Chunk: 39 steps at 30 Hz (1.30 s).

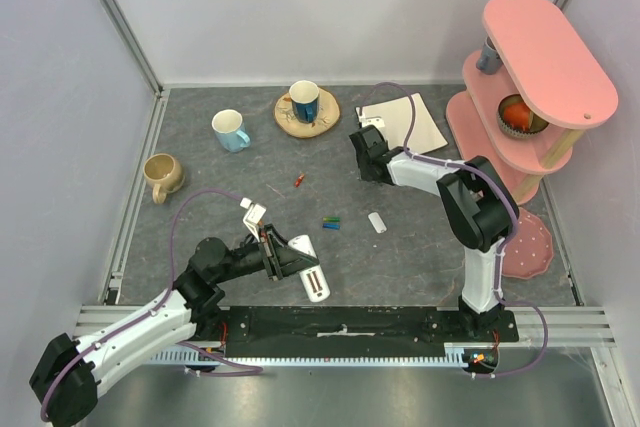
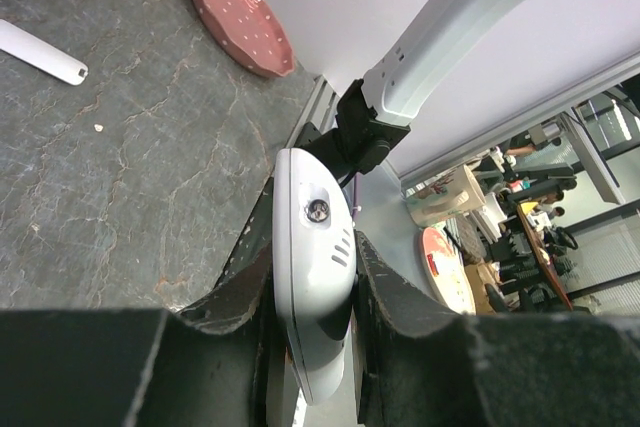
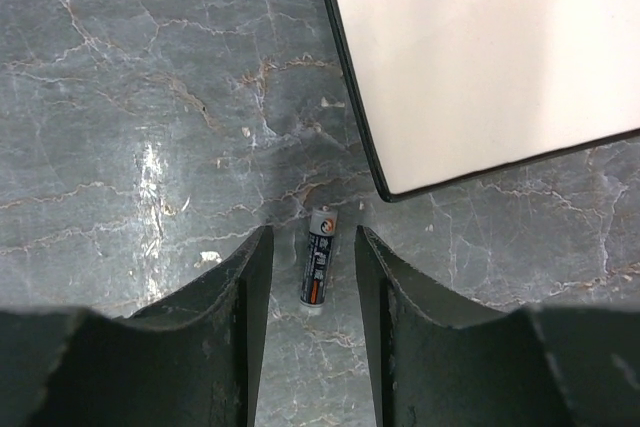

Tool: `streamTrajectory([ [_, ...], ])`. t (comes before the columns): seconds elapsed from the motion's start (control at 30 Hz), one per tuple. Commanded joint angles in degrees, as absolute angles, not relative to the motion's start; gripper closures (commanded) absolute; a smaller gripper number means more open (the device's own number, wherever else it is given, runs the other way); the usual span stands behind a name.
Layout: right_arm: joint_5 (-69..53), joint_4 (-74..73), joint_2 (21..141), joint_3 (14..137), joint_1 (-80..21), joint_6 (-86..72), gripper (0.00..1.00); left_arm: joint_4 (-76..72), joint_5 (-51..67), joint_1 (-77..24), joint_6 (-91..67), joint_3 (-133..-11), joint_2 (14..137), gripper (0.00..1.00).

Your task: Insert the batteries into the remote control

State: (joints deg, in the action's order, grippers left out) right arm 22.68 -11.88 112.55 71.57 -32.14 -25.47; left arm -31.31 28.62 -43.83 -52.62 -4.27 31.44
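Observation:
My left gripper (image 1: 275, 252) (image 2: 312, 237) is shut on the white remote control (image 1: 313, 282) (image 2: 312, 247), holding it edge-on well above the table near the front. A red-orange battery (image 1: 299, 180), a green battery and a blue battery (image 1: 331, 224) lie on the grey table between the arms. My right gripper (image 1: 366, 157) (image 3: 312, 232) points down beside the white square plate (image 1: 405, 122) (image 3: 480, 57). It is open, and a grey-black battery with an orange band (image 3: 317, 269) lies on the table between its fingers, with a gap on each side. The top view hides this battery under the gripper.
A short white piece (image 1: 376, 222) (image 2: 40, 52) lies near the green and blue batteries. A light blue mug (image 1: 231, 130), a tan mug (image 1: 162, 177) and a dark blue mug on a wooden coaster (image 1: 305, 102) stand at the back left. A pink shelf (image 1: 530, 77) and a pink plate (image 1: 527, 245) are on the right.

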Motion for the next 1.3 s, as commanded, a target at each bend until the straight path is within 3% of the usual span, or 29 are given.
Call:
streamTrajectory([
  [0.0, 23.82, -12.66, 114.43, 74.79, -31.73, -24.96, 0.55, -32.26, 27.95, -43.59, -51.15, -4.22, 31.46, 0.98],
  [0.33, 22.76, -12.31, 114.35, 70.94, -31.38, -26.98, 0.68, -31.82, 27.86, -43.59, -51.06, -4.39, 31.20, 0.98],
  [0.43, 21.80, -12.04, 114.00, 69.62, -31.20, -27.25, 0.78, -31.47, 27.77, -43.59, -51.06, -4.39, 30.76, 0.98],
  [0.47, 21.36, -12.04, 113.47, 69.26, -31.29, -27.25, 0.89, -31.29, 27.86, -43.59, -51.15, -4.39, 30.41, 0.98],
  [0.57, 20.48, -11.34, 110.24, 67.33, -31.29, -26.98, 1.00, -29.54, 27.77, -43.59, -50.80, -5.18, 28.92, 0.98],
  [0.77, 9.69, -10.54, 99.69, 64.51, -32.42, -21.02, 1.00, -24.70, 26.81, -43.59, -49.66, -7.03, 25.23, 0.98],
  [0.97, 19.77, -9.76, 91.77, 61.53, -47.25, 3.30, 1.00, -21.27, 26.63, -43.59, -47.99, -6.95, 23.38, 0.98],
  [1.13, 8.02, -6.34, 88.69, 52.58, -48.43, 21.94, 1.00, -21.89, 28.39, -43.59, -48.78, -6.15, 22.51, 0.98],
  [1.27, 10.04, -9.64, 81.50, 49.49, -48.60, 18.81, 1.00, -20.04, 29.09, -43.59, -49.22, -5.63, 18.65, 0.98],
])
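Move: The dark battery lies right between my open right fingertips, about 1 cm below them. The white board's middle is some 15 cm ahead and 8 cm right. The white battery cover lies about 14 cm back and 1 cm right, and the green and blue batteries about 14 cm back and 12 cm left, all at table height. From my left hand, the dark battery is about 28 cm ahead, 20 cm right and 16 cm down. I settle my right fingers barely lower and shut them on the dark battery. Then I lift it and carry it back about 13 cm, rising and swinging left past the cover towards the remote in my left hand. I turn the wrist some 50 degrees counter-clockwise; at the end I dip and come back right about 3 cm. My left hand keeps its grip on the remote. ##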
